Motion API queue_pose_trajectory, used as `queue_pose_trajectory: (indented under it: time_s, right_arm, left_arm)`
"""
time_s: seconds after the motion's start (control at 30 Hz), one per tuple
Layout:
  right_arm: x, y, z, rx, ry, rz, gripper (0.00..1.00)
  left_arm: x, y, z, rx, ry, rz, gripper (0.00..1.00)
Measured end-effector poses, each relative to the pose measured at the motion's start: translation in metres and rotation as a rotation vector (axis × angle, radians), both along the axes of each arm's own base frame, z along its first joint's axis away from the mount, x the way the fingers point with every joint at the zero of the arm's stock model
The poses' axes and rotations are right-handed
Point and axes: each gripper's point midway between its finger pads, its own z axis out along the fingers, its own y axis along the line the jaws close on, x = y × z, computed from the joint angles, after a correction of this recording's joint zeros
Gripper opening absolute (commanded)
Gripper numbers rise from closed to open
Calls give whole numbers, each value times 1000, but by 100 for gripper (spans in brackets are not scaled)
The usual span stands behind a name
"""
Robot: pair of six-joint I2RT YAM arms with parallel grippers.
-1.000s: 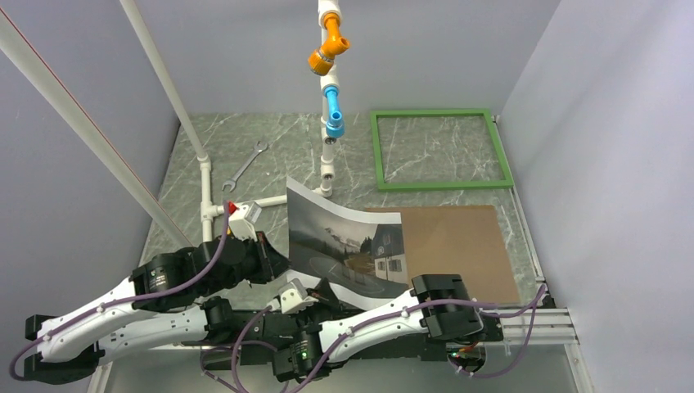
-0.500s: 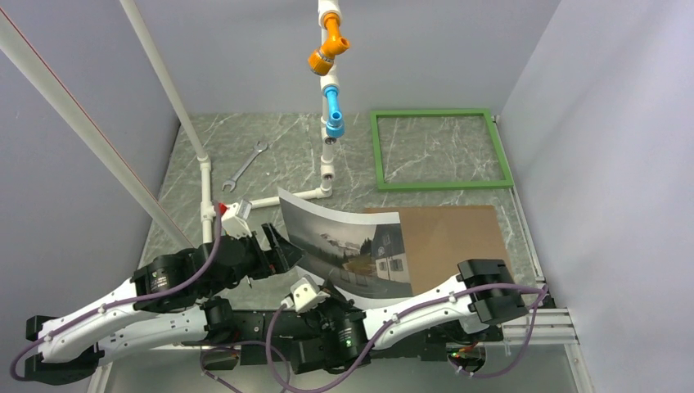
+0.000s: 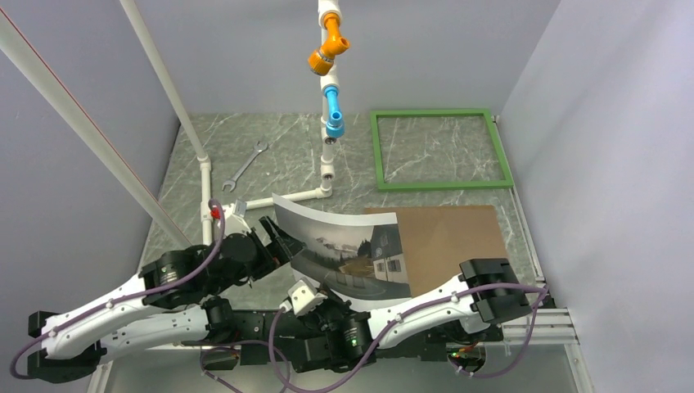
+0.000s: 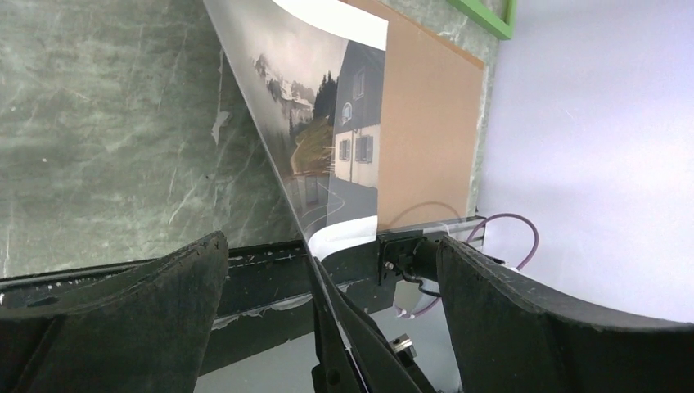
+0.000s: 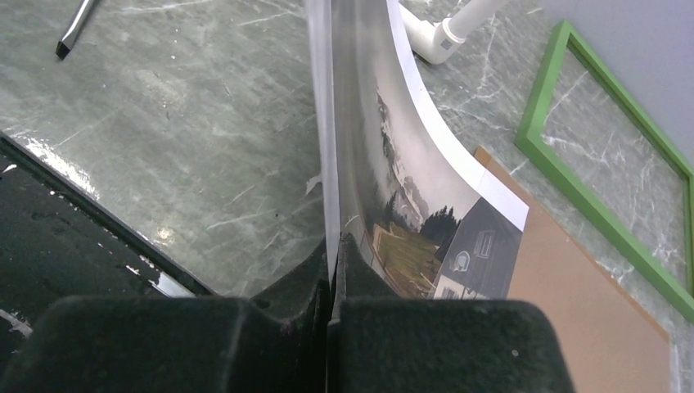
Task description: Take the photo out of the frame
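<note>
The photo (image 3: 344, 250), a curled print of a house and road with a white border, stands on edge above the table's near middle. My right gripper (image 3: 330, 288) is shut on its lower near edge; in the right wrist view the fingers (image 5: 331, 270) pinch the sheet (image 5: 385, 164). My left gripper (image 3: 282, 246) is open just left of the photo's left edge, jaws wide on either side of the sheet (image 4: 327, 106) without touching it. The green frame (image 3: 446, 185) lies flat at the back right, apart from the photo, with bare table showing inside it.
A brown fibreboard backing panel (image 3: 450, 241) lies flat at the right, under the photo's right end. A wrench (image 3: 244, 168) lies at the back left. White pipes (image 3: 282, 198) run across the table, and a pipe with orange and blue fittings (image 3: 331, 98) rises in the middle.
My left gripper has opened and let go of the photo's left edge. The photo's far left corner has shifted a little to the left. The right arm's elbow has swung right, still gripping.
</note>
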Motion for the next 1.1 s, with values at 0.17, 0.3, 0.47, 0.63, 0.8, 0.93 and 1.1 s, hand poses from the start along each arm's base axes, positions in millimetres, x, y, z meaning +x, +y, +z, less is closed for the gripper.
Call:
queue_pose_trajectory:
  time_s: [0.17,0.3,0.47,0.63,0.8,0.93,1.1]
  right_arm:
    - [0,0,5,20,4,3,0]
    - [0,3,8,37,7,6,0]
    - [-1,5,9,42,5,9,0]
    - [-1,5,9,45,5,10,0]
    - [-1,5,9,45,5,10,3]
    - [-1,5,9,47,7,9,33]
    - [-2,5,11,27,8,25,66]
  left_arm:
    - [4,-6,-9,18,94,65,89]
    - [8,-7,-17,31,154,106,71]
    - [16,-5,-23,24,199,141,43]
    - [20,-6,-24,-3,204,141,27]
    - [20,-8,-26,2,205,120,9]
    - [20,-8,-28,28,197,99,0]
    - [17,0,-25,82,179,71,0]
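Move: From my open left hand, the photo's near left corner, curled up, lies about 2 cm ahead and 3 cm below; the photo's middle is some 6 cm ahead, 12 cm right and 16 cm down. The backing board's middle is roughly 7 cm ahead, 34 cm right and 22 cm below. From my right hand, still pinching the photo close to that corner, the photo's middle is about 12 cm ahead, 6 cm right and 8 cm lower. I sink my left hand about 3 cm, easing 2 cm forward onto the raised left edge of the photo, tipping the wrist some 10 degrees further down while its wide-open fingers shut and pinch the photo near its near corner. My right hand stays almost in place, rising a centimetre and keeping its pinch, and only once the left has nearly closed does it open and let go. ##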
